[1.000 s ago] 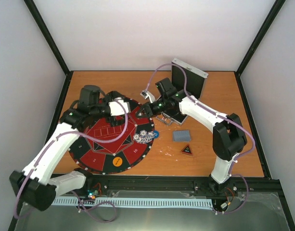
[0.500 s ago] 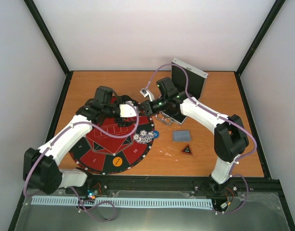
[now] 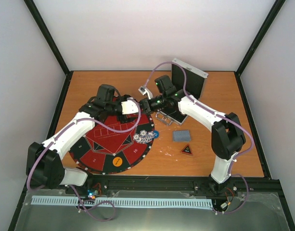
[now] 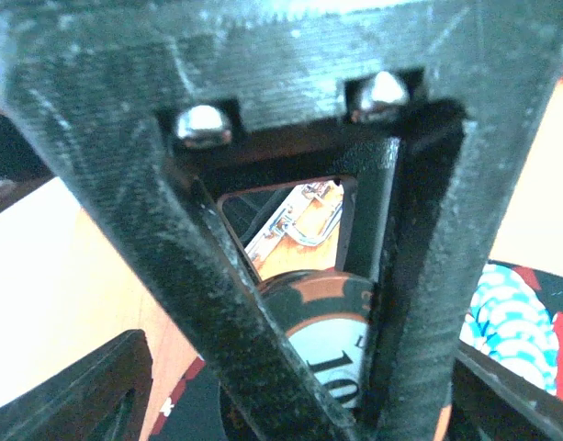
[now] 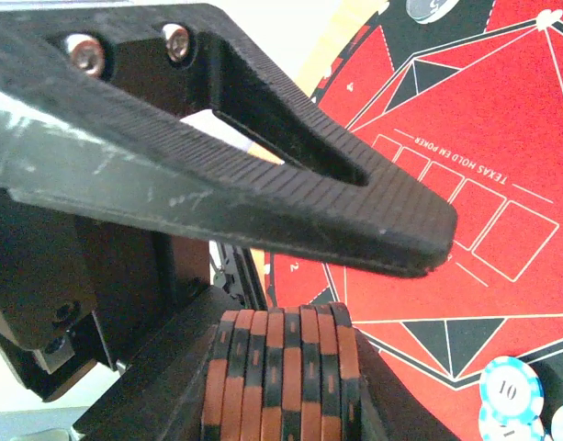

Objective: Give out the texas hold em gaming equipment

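My right gripper (image 3: 146, 106) (image 5: 377, 322) is shut on a stack of several orange-and-black poker chips (image 5: 281, 377), held above the far right rim of the mat (image 3: 96, 149). My left gripper (image 3: 135, 109) (image 4: 329, 386) meets it there, open, with a finger on each side of the stack's end chip (image 4: 341, 335), marked 10. Blue-and-white poker chips (image 3: 146, 136) and a blue disc (image 3: 156, 134) lie at the mat's right edge. The grey-blue playing cards (image 3: 181, 135) and the triangle marker (image 3: 186, 150) rest on the table to the right.
The silver case (image 3: 189, 81) stands open behind the right arm, its latch (image 4: 304, 216) showing past my left fingers. A yellow disc (image 3: 117, 160) sits on the mat's near rim. Both arms cross over the mat's far half.
My left arm has moved a little right to the right gripper, and its jaws have narrowed around the chip stack. The right gripper has edged slightly back, still gripping the stack.
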Tool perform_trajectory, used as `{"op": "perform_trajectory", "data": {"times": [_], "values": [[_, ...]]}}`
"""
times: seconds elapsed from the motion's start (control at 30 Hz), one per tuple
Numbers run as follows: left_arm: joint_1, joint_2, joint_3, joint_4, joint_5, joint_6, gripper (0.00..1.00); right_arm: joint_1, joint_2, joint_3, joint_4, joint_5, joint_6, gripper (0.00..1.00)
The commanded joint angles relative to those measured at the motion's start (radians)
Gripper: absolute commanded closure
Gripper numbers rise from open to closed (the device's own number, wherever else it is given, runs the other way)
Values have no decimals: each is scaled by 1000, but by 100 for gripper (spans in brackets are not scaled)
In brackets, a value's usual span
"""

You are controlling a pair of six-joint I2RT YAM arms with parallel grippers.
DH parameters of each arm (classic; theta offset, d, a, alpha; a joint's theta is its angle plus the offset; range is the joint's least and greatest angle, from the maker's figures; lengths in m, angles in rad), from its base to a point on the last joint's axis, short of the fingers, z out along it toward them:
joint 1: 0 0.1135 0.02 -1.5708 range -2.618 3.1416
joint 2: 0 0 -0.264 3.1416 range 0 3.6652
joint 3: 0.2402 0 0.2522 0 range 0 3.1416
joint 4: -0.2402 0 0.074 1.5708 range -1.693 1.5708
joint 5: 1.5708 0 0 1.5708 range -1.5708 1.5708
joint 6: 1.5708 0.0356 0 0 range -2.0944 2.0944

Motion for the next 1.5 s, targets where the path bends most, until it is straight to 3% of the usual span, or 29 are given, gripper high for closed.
{"op": "perform_trajectory", "data": {"times": [0.0, 0.37, 0.43, 0.57, 0.7, 0.9, 1.23, 1.47], "values": [[-8, -11, 31, 27, 58, -15, 23, 5, 3, 28, 18, -27, 2, 97], [-9, -4, 23, 41, 58, -4, 50, 4, 5, 29, 22, -27, 6, 97], [-9, -3, 17, 55, 59, -7, 62, 5, 7, 28, 21, -29, 7, 97], [-10, -8, 14, 69, 55, -31, 99, 5, 6, 19, 18, -23, -1, 97], [-10, -18, 5, 57, 55, -54, 99, 4, 14, 10, 15, -7, 0, 96], [-10, -23, -3, 9, 87, -71, 99, 5, 28, 17, -5, -1, -17, 63], [-7, -76, -93, -150, 79, -35, 99, 3, 24, 8, -48, -7, -74, 34], [14, -135, -217, -194, 34, 25, 99, -2, 33, 48, -160, -13, -170, 30]]}}
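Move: The stack of black-and-orange 100 chips is in the right gripper, right at its finger pads, and already lies between the left hand's open fingers, roughly 1 cm right of the left hand point. Some 20 cm below the left hand, the fanned white-and-blue chips lie about 4 cm back and 2 cm to the right, the blue button about 3 cm back and 8 cm right, and the case handle some 6 cm ahead and 12 cm right. Almost in place, the left hand closes its fingers on the chip stack while the right hand holds it steady; only then do the right fingers open and let go, that hand sinking some 1.5 cm. The left hand keeps its grip and draws the stack back and down, about 6 cm each way, and a little left, out of the right gripper, tilting some 15 degrees. ##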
